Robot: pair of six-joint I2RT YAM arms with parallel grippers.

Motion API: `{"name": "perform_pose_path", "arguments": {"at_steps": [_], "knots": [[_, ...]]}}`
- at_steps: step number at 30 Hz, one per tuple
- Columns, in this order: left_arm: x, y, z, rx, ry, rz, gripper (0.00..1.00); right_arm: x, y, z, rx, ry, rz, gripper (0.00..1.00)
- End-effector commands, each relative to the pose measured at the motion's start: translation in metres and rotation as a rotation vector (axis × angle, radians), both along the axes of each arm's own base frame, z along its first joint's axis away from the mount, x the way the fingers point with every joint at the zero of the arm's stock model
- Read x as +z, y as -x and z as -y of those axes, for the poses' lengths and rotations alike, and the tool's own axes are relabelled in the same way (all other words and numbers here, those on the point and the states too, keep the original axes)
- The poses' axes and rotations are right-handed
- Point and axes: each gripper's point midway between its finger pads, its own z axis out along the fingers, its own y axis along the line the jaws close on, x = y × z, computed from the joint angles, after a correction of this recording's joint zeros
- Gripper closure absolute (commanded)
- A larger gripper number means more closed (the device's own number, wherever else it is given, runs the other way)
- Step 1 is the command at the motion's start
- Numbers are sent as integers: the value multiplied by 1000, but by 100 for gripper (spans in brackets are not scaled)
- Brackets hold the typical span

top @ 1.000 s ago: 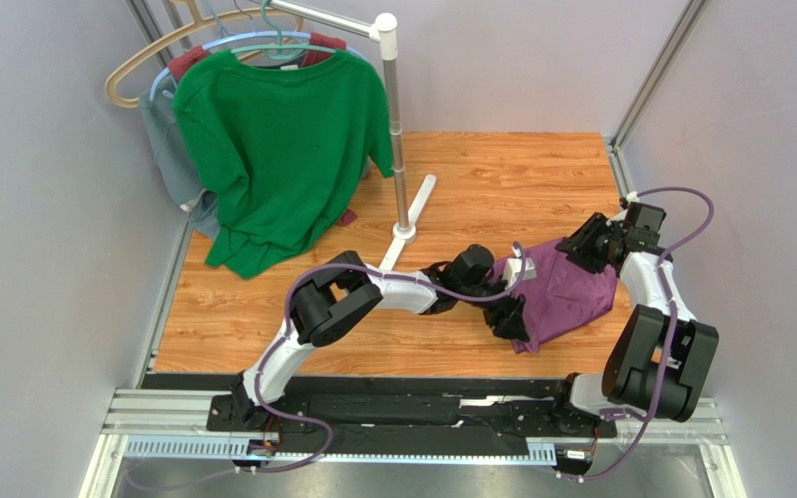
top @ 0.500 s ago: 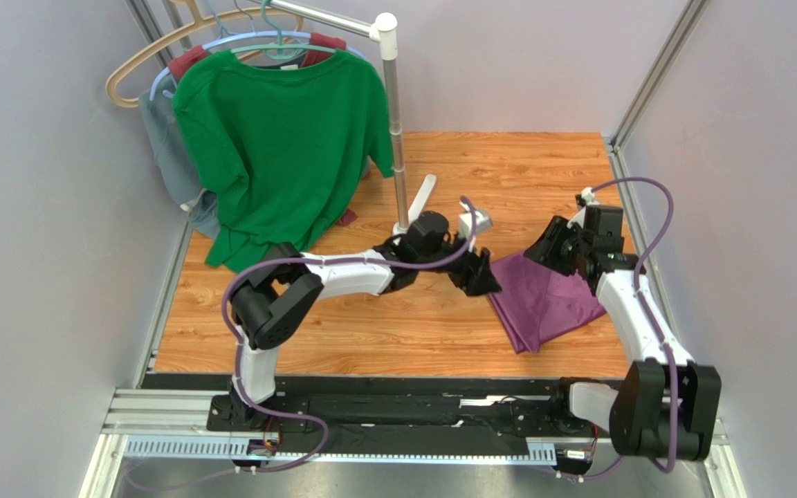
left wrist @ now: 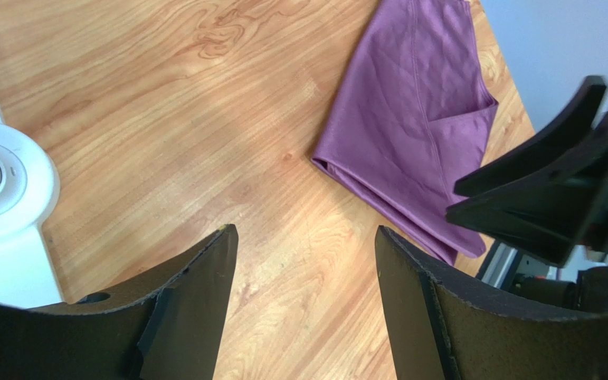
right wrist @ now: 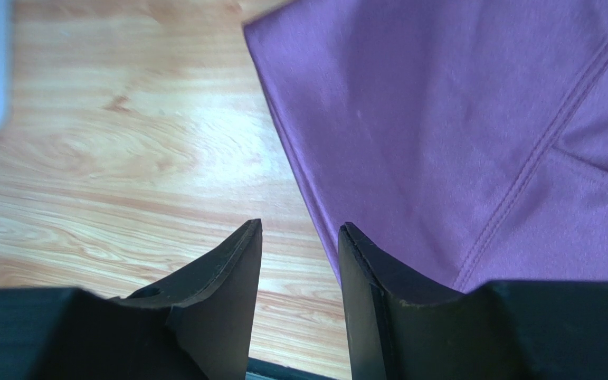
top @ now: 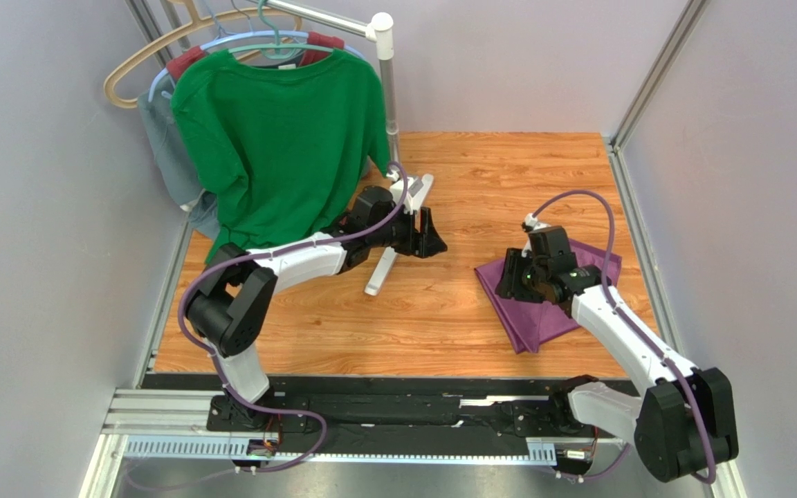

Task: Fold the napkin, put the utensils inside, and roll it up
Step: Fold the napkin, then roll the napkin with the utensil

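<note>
The dark purple napkin (top: 550,303) lies folded flat on the right side of the wooden table, also seen in the left wrist view (left wrist: 410,119) and the right wrist view (right wrist: 458,119). My right gripper (top: 511,278) hovers over the napkin's left edge, open (right wrist: 301,226), with only wood showing in the gap and one finger (right wrist: 378,277) over the cloth edge. My left gripper (top: 434,234) is well left of the napkin, near the rack's foot, open and empty (left wrist: 303,231). The utensils are out of view.
A clothes rack pole (top: 392,114) with a white foot (top: 397,244) stands at the back left, holding a green T-shirt (top: 278,145) and other garments. The foot's round white base (left wrist: 2,182) is just left of my left fingers. Walls close in both sides.
My left gripper let go of the napkin and drew back left toward the rack foot. My right arm swung left over the napkin's left edge. The napkin now lies flat.
</note>
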Motion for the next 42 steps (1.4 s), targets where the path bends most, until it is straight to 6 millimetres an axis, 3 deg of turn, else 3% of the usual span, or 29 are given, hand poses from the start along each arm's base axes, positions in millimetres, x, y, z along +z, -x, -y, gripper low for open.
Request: {"name": "perform_pose_path", "arguments": {"at_steps": [1, 6, 11, 23, 42], "knots": [[21, -9, -12, 53, 42, 13, 27, -19, 7, 2, 5, 117, -42, 55], [22, -12, -13, 59, 54, 4, 27, -33, 11, -8, 54, 194, -75, 56], [29, -8, -2, 2, 102, 2, 28, -44, 11, -4, 73, 285, -100, 54], [34, -3, 2, -46, 107, 25, 30, -40, 4, -6, 116, 426, -71, 54], [45, 8, 4, -88, 89, 55, 30, -59, 5, -8, 146, 508, -145, 82]]}}
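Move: The stretch of the napkin's left edge that my right hand will pinch lies some 6 cm below it, about 2 cm back and level sideways. The napkin's middle is about 11 cm to my right hand's right and 1 cm ahead, its far left corner roughly 7 cm ahead and 4 cm left, both also 6 cm down. From my empty left hand, that edge spot is about 10 cm back, 12 cm right and 11 cm down. I sink my right hand roughly 6 cm onto the napkin's left edge, easing back a couple of centimetres on the way. As it descends I roll the wrist nearly 30 degrees, its left side dipping, so the fingertips swing rightward; once low, the part-open fingers narrow around the edge and begin to pinch the folded layers. ##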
